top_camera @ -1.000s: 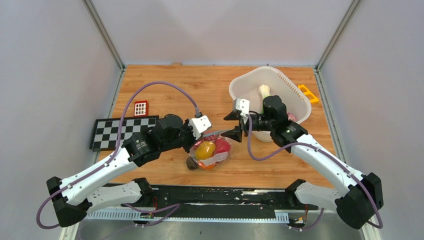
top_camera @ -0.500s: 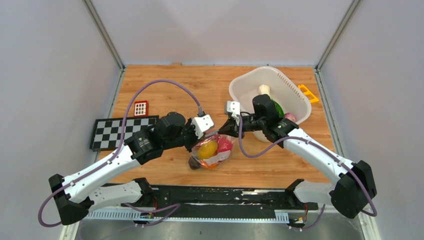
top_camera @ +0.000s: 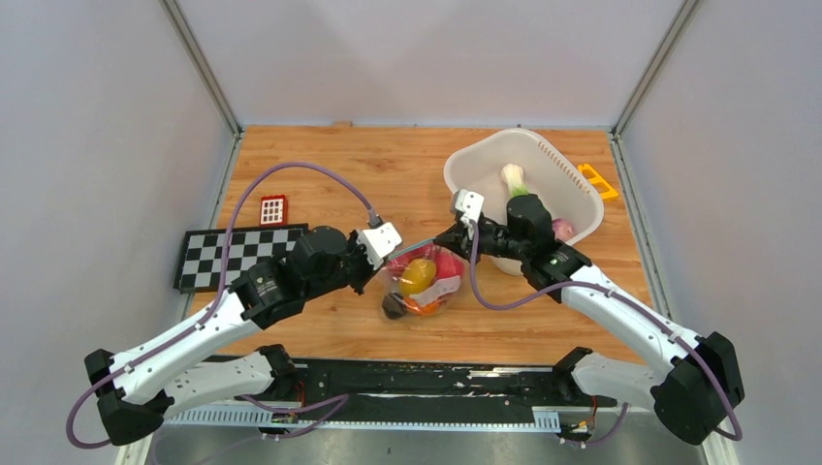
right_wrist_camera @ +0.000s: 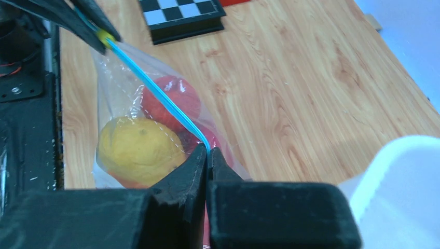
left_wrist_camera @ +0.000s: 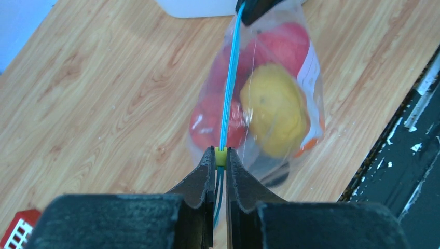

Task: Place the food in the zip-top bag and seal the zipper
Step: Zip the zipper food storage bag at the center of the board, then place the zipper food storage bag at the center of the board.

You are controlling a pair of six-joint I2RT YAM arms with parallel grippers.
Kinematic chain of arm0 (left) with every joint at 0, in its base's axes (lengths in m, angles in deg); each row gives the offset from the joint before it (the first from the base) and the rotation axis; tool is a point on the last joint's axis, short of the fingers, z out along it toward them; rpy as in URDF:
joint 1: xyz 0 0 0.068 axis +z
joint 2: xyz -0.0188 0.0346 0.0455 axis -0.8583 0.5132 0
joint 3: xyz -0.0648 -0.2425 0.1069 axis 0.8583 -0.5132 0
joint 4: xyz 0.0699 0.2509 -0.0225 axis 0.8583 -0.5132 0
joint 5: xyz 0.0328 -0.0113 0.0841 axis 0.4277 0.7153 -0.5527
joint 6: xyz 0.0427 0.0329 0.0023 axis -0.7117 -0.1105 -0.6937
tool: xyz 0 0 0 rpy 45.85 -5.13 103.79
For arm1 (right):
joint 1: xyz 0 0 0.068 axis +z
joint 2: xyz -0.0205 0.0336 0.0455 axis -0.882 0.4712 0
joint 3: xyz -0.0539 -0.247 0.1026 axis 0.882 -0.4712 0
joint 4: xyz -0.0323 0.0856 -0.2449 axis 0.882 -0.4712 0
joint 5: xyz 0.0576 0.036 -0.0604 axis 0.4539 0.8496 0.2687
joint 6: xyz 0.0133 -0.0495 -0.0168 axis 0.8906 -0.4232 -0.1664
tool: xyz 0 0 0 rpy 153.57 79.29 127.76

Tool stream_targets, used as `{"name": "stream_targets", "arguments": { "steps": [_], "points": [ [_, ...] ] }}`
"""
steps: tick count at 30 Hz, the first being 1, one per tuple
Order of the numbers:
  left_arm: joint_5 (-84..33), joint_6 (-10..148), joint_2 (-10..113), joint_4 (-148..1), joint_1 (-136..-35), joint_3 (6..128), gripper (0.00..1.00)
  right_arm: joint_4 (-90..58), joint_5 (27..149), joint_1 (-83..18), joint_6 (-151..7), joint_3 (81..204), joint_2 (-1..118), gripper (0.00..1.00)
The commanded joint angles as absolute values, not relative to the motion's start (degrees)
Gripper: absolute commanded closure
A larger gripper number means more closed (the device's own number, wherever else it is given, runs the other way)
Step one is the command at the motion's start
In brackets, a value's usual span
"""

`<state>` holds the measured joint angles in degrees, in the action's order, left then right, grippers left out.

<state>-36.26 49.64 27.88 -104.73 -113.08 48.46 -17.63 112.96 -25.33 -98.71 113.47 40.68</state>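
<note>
The clear zip-top bag (top_camera: 424, 283) hangs between my two grippers above the wooden table. Inside it I see a yellow lemon (top_camera: 418, 276), red pieces (top_camera: 448, 265), an orange piece and a dark purple piece (top_camera: 394, 307). The teal zipper (left_wrist_camera: 230, 83) is stretched taut between the grippers; it also shows in the right wrist view (right_wrist_camera: 155, 91). My left gripper (left_wrist_camera: 221, 156) is shut on the zipper at its small yellow-green slider. My right gripper (right_wrist_camera: 208, 153) is shut on the zipper's other end. In the top view the left gripper (top_camera: 380, 260) and the right gripper (top_camera: 452, 238) flank the bag.
A white plastic basket (top_camera: 572, 208) with a white-green toy vegetable and a pink piece stands at the back right, just behind my right gripper. A checkerboard (top_camera: 233, 254) and a small red block (top_camera: 273, 209) lie at the left. An orange piece (top_camera: 598, 180) lies beyond the basket.
Both grippers closed on the zipper ends and lifted the bag; the bag shifted right. The left arm drew back left, stretching the zipper taut.
</note>
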Motion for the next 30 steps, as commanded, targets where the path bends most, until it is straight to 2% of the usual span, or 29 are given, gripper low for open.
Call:
{"name": "stream_targets", "arguments": {
  "steps": [1,9,11,14,16,19,22,23,27,30],
  "points": [
    [-44.02,51.29,22.46,-107.03,-112.96,45.79,1.0,-11.22,104.94,-28.45,-94.96,112.77,39.03,1.0],
    [-53.52,52.98,19.96,-106.57,-113.0,44.38,0.97,-8.93,107.66,-28.46,-93.25,113.06,39.42,1.0],
    [-55.83,53.13,19.95,-106.17,-113.0,44.3,0.85,-8.4,108.3,-28.48,-92.73,113.33,39.64,1.0],
    [-55.29,53.72,20.0,-104.42,-113.0,44.33,0.74,-8.18,110.69,-28.47,-92.57,114.85,41.22,1.0],
    [-55.74,54.86,20.08,-102.69,-113.0,44.3,0.55,-8.46,111.86,-28.42,-92.4,117.33,43.01,1.0],
    [-59.76,56.31,19.84,-101.52,-112.99,44.45,0.4,-8.58,111.18,-28.42,-91.91,121.31,46.35,1.0],
    [-64.63,58.63,18.13,-100.34,-113.0,44.57,0.09,-9.73,109.9,-28.44,-92.15,126.37,49.93,1.0],
    [-65.17,59.12,17.51,-99.74,-113.0,44.42,0.01,-10.14,109.73,-28.41,-92.18,128.32,51.11,1.0],
    [-68.83,61.43,12.56,-97.16,-113.0,43.51,0.0,-11.5,108.63,-28.47,-92.37,134.18,54.8,1.0],
    [-72.02,63.41,8.59,-95.62,-113.0,41.96,0.0,-11.21,112.28,-28.34,-93.61,133.48,55.01,1.0]
  ]
}}
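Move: The left fingers already pinch the yellow slider; the zipper's left end lies about 5 cm to their left and 1 cm nearer the base. From the left hand, the yellow food sits in the bag some 7 cm right, 1 cm back and 7 cm down, the dark food about 3 cm right, 5 cm back and 10 cm down. The right hand grips the zipper, with the slider about 12 cm left and 5 cm back of it, level; the white tray is roughly 18 cm right, 12 cm ahead and 16 cm below. Draw the left gripper about 5 cm to the left, dragging the yellow slider to the zipper's left end while the right fingers keep their pinch. Open wide to let go, carry on leftward and up a few centimetres, turning some 30 degrees counter-clockwise overall. Meanwhile swing the right hand, still gripping the zipper, forward about 8 cm and up, mostly late. ##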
